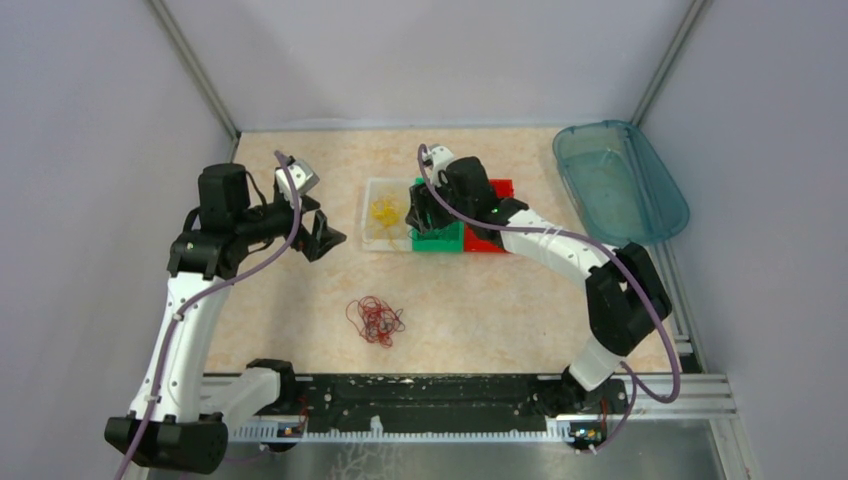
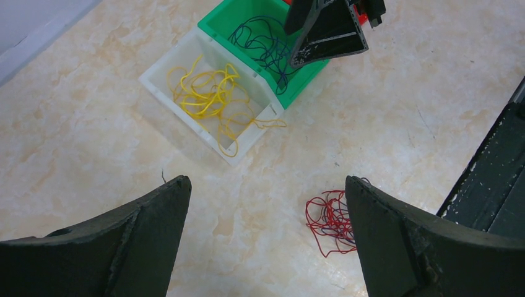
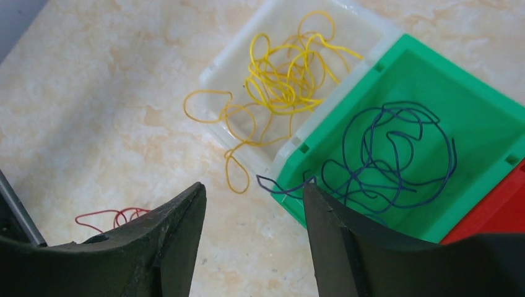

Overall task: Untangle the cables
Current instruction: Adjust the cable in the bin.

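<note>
A tangle of red cables with some dark strands (image 1: 375,320) lies loose on the table (image 1: 500,310), also seen as the red tangle (image 2: 331,216) beside my left gripper's right finger. Yellow cables (image 2: 207,93) fill the white bin (image 2: 162,62), with two loops hanging over its rim. Dark purple cables (image 3: 390,154) lie in the green bin (image 3: 483,99); one end droops over the rim by my right fingertip. My left gripper (image 2: 265,180) hovers open and holds nothing, left of the bins. My right gripper (image 3: 254,185) is open above the green bin's near corner, nothing between its fingers.
A red bin (image 1: 492,240) stands to the right of the green bin (image 1: 438,240). A teal tray (image 1: 620,180) leans at the back right corner. A black rail (image 1: 420,395) runs along the near edge, and walls enclose the table on three sides.
</note>
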{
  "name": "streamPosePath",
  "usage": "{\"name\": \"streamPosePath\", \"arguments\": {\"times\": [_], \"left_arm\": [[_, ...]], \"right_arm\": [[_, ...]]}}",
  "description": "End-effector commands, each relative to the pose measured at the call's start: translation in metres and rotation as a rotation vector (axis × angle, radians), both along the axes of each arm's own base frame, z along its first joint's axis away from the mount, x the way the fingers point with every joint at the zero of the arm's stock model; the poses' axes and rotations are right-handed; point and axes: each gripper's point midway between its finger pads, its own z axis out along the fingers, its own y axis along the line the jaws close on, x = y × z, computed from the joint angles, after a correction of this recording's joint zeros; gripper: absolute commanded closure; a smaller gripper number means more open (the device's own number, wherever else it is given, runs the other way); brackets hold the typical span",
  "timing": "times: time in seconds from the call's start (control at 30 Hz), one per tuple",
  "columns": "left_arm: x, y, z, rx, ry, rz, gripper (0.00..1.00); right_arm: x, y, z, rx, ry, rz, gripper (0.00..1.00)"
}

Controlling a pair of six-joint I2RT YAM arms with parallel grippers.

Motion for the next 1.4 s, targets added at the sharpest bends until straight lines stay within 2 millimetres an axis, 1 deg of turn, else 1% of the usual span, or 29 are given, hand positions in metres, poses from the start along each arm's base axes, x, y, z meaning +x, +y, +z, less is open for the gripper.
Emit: {"name": "streamPosePath", "arguments": {"times": [0.0, 0.1, 0.2, 0.33, 0.4, 0.47, 0.57, 0.63, 0.73, 0.77, 0.8, 0.97, 1.07, 1.17, 1.37], "left_arm": [[0.000, -0.005, 0.014, -0.027, -0.035, -0.017, 0.00], [-0.001, -0.003, 0.015, -0.018, -0.043, -0.011, 0.00], [-0.002, -0.001, 0.015, -0.007, -0.051, -0.007, 0.00], [-0.002, -0.002, 0.011, -0.009, -0.040, -0.013, 0.00], [-0.002, -0.003, 0.010, -0.013, -0.038, -0.017, 0.00], [-0.002, -0.004, 0.010, -0.016, -0.039, -0.018, 0.00], [-0.001, -0.003, 0.011, -0.016, -0.043, -0.016, 0.00], [-0.002, -0.003, 0.012, -0.014, -0.045, -0.015, 0.00], [-0.003, -0.003, 0.013, -0.013, -0.050, -0.015, 0.00], [-0.004, -0.003, 0.014, -0.012, -0.052, -0.016, 0.00], [-0.004, -0.003, 0.014, -0.012, -0.053, -0.016, 0.00], [-0.004, -0.003, 0.014, -0.013, -0.051, -0.018, 0.00], [-0.004, -0.003, 0.015, -0.014, -0.056, -0.019, 0.00], [-0.004, -0.002, 0.014, -0.010, -0.053, -0.015, 0.00], [-0.005, -0.001, 0.010, 0.003, -0.056, -0.016, 0.00]], "right_arm": [[0.011, 0.012, 0.035, 0.080, -0.086, -0.025, 0.41], [0.012, 0.015, 0.033, 0.070, -0.090, -0.025, 0.43], [0.011, 0.009, 0.036, 0.055, -0.097, -0.041, 0.44], [0.002, 0.003, 0.048, 0.069, -0.090, -0.059, 0.46], [-0.006, 0.005, 0.052, 0.079, -0.088, -0.059, 0.48], [-0.010, 0.007, 0.046, 0.077, -0.036, -0.073, 0.50], [-0.016, 0.014, 0.029, 0.070, 0.048, -0.079, 0.52], [-0.014, 0.015, 0.017, 0.060, 0.066, -0.106, 0.52], [-0.008, 0.016, 0.005, 0.055, 0.083, -0.143, 0.52], [-0.005, 0.015, 0.006, 0.060, 0.075, -0.155, 0.52], [-0.001, 0.017, -0.003, 0.050, 0.082, -0.168, 0.52], [0.019, 0.022, -0.015, 0.045, 0.094, -0.212, 0.52], [0.033, 0.020, -0.026, 0.038, 0.100, -0.256, 0.55], [0.045, 0.016, -0.023, 0.072, 0.086, -0.294, 0.60], [0.058, 0.015, -0.005, 0.119, 0.057, -0.298, 0.64]]}}
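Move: The stray loop of blue cable sticks out over the near left corner of the green bin, about 3 cm ahead of my right hand and 7 cm below. The rest of the blue cable, in the green bin, lies some 8 cm ahead and 4 cm to the right, 12 cm down. The white bin's middle is about 8 cm ahead and 7 cm left. From my left hand the loop is roughly 15 cm right, 8 cm ahead and 20 cm below. I hover my half-open right hand above the green bin's near left corner, edge back a little, then sink about 6 cm overall, reaching some 3 cm forward at the end, so the fingers come down around the stray blue loop. On the way I turn the hand about 15 degrees clockwise, tip the fingers some 10 degrees further down, and narrow their gap without shutting it. ##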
